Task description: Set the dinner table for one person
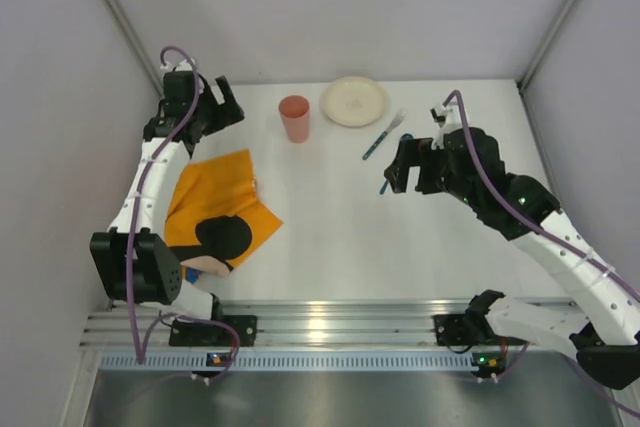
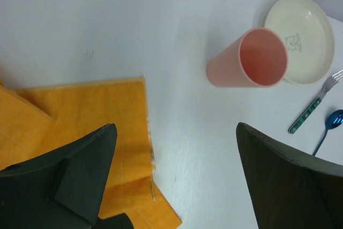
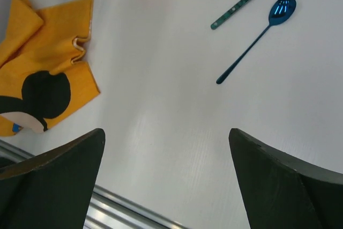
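Observation:
The white dinner table (image 1: 330,227) holds an orange cartoon-mouse cloth mat (image 1: 215,209), partly folded, at the left. A pink cup (image 1: 294,118), a cream plate (image 1: 353,100), a green-handled fork (image 1: 383,135) and a blue spoon (image 1: 384,187) lie at the back. My left gripper (image 1: 232,107) is open and empty, above the mat's far edge (image 2: 91,111), left of the cup (image 2: 252,60). My right gripper (image 1: 397,167) is open and empty, hovering over the spoon (image 3: 252,41), which partly hides under it in the top view. The fork (image 3: 236,9) lies beside the spoon.
A metal rail (image 1: 320,322) runs along the table's near edge and shows in the right wrist view (image 3: 123,207). Grey walls close in the left, back and right sides. The plate (image 2: 305,30) sits right of the cup.

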Controlling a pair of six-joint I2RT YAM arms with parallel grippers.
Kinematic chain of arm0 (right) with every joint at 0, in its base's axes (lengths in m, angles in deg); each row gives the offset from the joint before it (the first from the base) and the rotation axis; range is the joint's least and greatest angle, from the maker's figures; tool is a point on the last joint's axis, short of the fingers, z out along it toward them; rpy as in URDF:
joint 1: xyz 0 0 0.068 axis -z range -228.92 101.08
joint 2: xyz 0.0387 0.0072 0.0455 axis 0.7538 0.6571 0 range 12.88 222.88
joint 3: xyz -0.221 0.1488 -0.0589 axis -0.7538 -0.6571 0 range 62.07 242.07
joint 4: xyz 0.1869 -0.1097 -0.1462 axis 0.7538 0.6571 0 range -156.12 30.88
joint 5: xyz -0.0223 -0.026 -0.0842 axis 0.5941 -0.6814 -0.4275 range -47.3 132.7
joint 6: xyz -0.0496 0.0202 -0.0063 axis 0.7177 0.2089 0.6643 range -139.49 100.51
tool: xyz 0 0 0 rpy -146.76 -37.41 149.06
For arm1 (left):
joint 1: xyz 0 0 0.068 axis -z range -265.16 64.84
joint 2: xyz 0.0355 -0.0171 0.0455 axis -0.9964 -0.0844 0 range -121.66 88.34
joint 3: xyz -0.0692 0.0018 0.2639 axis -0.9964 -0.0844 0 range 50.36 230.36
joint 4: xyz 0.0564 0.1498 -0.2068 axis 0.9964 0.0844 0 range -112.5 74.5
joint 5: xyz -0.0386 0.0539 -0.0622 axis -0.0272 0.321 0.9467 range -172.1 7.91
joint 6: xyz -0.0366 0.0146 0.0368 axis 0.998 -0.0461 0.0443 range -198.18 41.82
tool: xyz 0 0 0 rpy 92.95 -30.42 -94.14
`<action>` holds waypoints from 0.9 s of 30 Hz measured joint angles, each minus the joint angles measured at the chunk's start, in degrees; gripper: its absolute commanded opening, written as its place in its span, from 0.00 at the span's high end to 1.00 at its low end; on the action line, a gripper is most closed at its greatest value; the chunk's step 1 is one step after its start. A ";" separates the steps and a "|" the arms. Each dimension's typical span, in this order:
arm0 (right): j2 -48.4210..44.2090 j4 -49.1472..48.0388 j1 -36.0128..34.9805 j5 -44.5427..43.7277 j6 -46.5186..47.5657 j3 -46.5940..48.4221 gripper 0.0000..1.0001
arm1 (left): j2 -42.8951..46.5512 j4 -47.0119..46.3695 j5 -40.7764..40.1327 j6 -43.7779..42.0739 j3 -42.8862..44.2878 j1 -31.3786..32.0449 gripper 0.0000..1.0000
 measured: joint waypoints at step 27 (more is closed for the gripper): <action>65.77 -12.70 -9.25 43.01 -1.53 28.22 0.00 | 34.97 21.38 -7.89 8.52 -19.91 -0.61 0.05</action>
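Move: The orange cloth's middle lies about 48 cm left and 6 cm ahead of the right hand, some 30 cm below, its right-hand corner only about 30 cm left and 5 cm ahead. From the left hand the cloth's middle is roughly 14 cm back, 7 cm left and 27 cm down. The pink cup stands about 14 cm ahead and 14 cm right of the left hand; the spoon lies some 25 cm ahead and 2 cm right of the right hand. Towards the orange cloth's right-hand corner the open right hand sweeps left about 28 cm and sinks some 20 cm, turning counter-clockwise and tipping its fingers steeply down. Meanwhile the left hand, also open, draws back about 18 cm, away from the pink cup and in over the cloth, dipping a little and rising again midway, then starting to sink. Neither hand touches anything yet. ##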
